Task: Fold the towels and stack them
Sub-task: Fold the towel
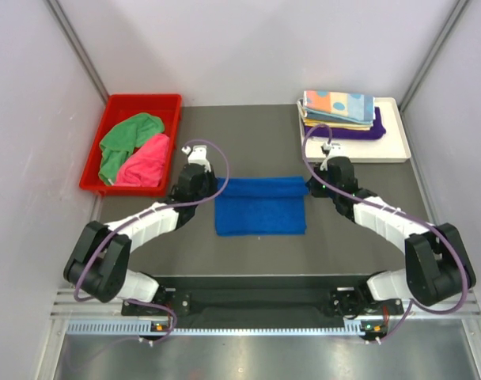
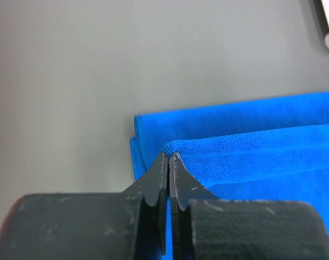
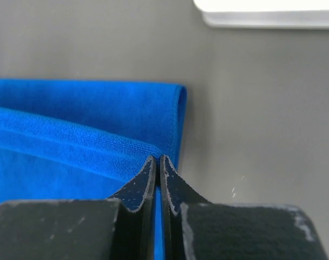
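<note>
A royal blue towel (image 1: 260,206) lies in the middle of the dark mat with its far part doubled over. My left gripper (image 1: 199,187) is shut on the towel's far left corner (image 2: 178,147), which is lifted into a small peak at the fingertips. My right gripper (image 1: 320,184) is shut on the far right corner (image 3: 153,149) in the same way. In the red bin (image 1: 118,107) at the back left lie a green towel (image 1: 122,142) and a pink towel (image 1: 145,162), both crumpled. Folded towels (image 1: 339,115) are stacked on the white tray (image 1: 395,146) at the back right, a light blue and orange one with dots on top.
Grey walls close in the workspace on the left, right and back. A metal rail runs along the near edge by the arm bases. The white tray's corner (image 3: 262,13) shows at the top of the right wrist view.
</note>
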Controlling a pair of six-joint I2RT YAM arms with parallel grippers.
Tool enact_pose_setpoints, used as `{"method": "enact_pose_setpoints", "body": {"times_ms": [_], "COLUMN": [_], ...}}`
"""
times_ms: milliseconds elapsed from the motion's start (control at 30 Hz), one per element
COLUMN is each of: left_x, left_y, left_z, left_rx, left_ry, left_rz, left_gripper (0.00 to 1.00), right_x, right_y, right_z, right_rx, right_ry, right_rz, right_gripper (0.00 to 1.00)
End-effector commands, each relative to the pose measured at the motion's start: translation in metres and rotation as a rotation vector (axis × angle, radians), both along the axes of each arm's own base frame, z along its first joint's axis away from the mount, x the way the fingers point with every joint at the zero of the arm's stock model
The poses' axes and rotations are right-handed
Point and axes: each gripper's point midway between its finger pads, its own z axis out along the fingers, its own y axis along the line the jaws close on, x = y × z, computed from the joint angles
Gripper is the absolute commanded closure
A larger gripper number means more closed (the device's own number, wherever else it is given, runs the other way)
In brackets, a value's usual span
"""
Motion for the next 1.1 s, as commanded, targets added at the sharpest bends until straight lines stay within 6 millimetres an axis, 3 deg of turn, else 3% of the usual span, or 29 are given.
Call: {"method": "enact_pose_setpoints", "body": {"times_ms": [0, 167, 367, 1067], "left_x": [-0.011, -0.030, -0.051, -0.089], "left_y": [0.002, 0.003, 0.001, 0.007], "left_z": [0.008, -0.002, -0.014, -0.038], "left_rx": [-0.039, -0.030, -0.027, -0.055], "left_ry": [-0.026, -0.010, 0.005, 0.047], "left_rz": [0.016, 0.012, -0.001, 0.008], "left_gripper": [1.00, 1.00, 1.00, 1.00], "right_x": [-0.006, -0.025, -0.041, -0.077], "right_y": [0.011, 0.016, 0.009, 0.012], "right_z": [0.024, 0.014, 0.006, -0.017], "right_rx": [0.040, 0.047, 0.031, 0.073], "right_ry": [-0.081, -0.065, -0.061, -0.024], "right_rz": [0.016, 0.036, 0.020, 0.032], "right_gripper": [1.00, 1.00, 1.00, 1.00]}}
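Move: Level with both hands' present left-right lines, the blue towel's near hem lies about 14 cm back towards the robot, its left corner some 9 cm below the left hand and its right corner some 8 cm below the right. The towel's bend is roughly 8 cm ahead of each hand. The red bin's middle is about 20 cm ahead and 31 cm left of the left hand; the white tray's middle is some 26 cm ahead and 17 cm right of the right hand. Drawing the towel's pinched far edge back over its lower half, both hands travel together towards the robot, some 8–9 cm, sinking 3–5 cm on the way to the near hem. The shut fingers keep their hold on the two corners, and the wrists hardly turn. ##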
